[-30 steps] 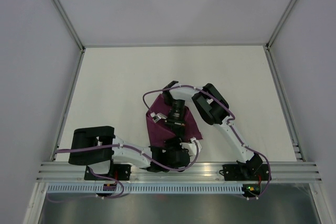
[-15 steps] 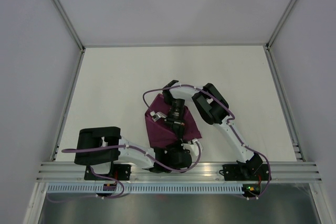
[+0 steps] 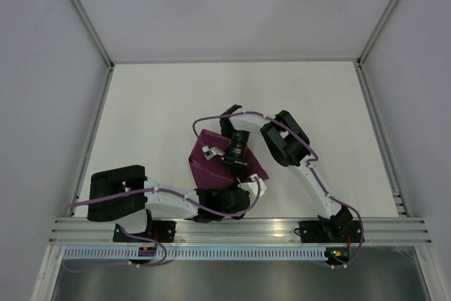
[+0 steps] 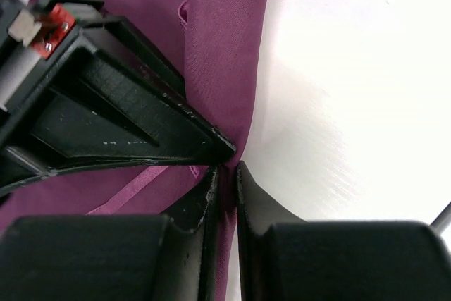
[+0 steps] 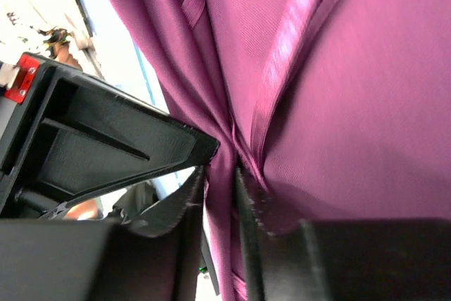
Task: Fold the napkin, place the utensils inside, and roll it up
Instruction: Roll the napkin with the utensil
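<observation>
The dark magenta napkin (image 3: 208,167) lies bunched on the white table (image 3: 155,118), between both arms. My left gripper (image 3: 241,185) is at its near right edge. In the left wrist view the left gripper (image 4: 227,174) is shut on the napkin (image 4: 225,33), with a thin strip of its hem pinched between the jaws. My right gripper (image 3: 236,166) comes down from above. It (image 5: 222,174) meets the left one almost tip to tip, and a pleat of napkin (image 5: 352,68) is nipped in its narrow gap. The utensils are out of view.
Aluminium rails (image 3: 239,229) run along the near edge by the arm bases. Grey walls and frame posts (image 3: 91,33) enclose the table on three sides. Purple cables (image 3: 211,119) loop over the napkin from the right arm.
The left gripper closed onto the napkin's edge after standing open a second ago. The napkin has drawn in and shifted slightly left. The right gripper's jaws stand slightly wider.
</observation>
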`<action>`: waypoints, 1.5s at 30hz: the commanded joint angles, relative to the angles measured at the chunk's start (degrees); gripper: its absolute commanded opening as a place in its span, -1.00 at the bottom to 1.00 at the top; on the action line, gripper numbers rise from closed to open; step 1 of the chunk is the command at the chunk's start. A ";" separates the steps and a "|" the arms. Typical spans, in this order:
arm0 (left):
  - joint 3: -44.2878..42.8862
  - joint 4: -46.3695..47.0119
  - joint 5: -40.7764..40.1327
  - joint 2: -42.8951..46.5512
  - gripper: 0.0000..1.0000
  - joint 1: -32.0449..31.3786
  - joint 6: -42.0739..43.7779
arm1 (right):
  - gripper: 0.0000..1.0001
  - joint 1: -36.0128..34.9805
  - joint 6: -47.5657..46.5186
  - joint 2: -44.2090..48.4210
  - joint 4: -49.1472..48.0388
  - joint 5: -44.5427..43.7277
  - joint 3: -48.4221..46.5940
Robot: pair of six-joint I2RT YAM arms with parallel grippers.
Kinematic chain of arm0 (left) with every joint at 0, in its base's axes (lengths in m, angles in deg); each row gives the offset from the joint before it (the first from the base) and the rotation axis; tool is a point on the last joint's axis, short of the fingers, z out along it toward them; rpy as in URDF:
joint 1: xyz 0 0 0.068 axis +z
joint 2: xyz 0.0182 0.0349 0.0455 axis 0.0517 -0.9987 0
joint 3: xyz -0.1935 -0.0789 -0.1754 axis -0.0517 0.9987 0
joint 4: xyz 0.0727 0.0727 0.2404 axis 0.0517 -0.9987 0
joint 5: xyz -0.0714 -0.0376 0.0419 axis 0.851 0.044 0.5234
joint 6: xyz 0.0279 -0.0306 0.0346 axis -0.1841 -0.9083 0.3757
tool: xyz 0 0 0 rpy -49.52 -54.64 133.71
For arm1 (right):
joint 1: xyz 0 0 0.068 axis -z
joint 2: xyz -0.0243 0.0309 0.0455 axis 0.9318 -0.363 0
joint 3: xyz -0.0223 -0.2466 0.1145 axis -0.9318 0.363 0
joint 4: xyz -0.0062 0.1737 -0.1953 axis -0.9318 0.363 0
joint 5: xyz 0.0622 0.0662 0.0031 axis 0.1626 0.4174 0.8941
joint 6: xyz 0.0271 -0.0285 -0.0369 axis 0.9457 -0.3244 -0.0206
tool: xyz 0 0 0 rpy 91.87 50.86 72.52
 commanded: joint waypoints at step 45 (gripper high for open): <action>17.87 27.56 50.30 -8.22 -0.95 22.84 -34.04 | 0.06 3.81 -13.02 68.04 -62.86 -10.22 63.91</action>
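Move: Between the right hand's parting fingers lies the napkin's rolled edge; the roll's free right end, the next place to grip, is about 7 cm to the right, 2 cm farther out and 1 cm lower. The left gripper's pinch on the roll sits about 3 cm to the left and 2 cm nearer the base, and the unrolled cloth centres some 8 cm ahead and 8 cm left. From the left hand, the right end is roughly 4 cm ahead, 9 cm right. Letting go of the roll, the right hand sweeps forward some 16 cm over the table, swings right and up, then comes back with fingers half open to above the roll's right end, its wrist turning from pointing back to pointing left and down. Meanwhile the left fingers keep their pinch and roll the napkin over by about 60 degrees, easing a little right late on. ##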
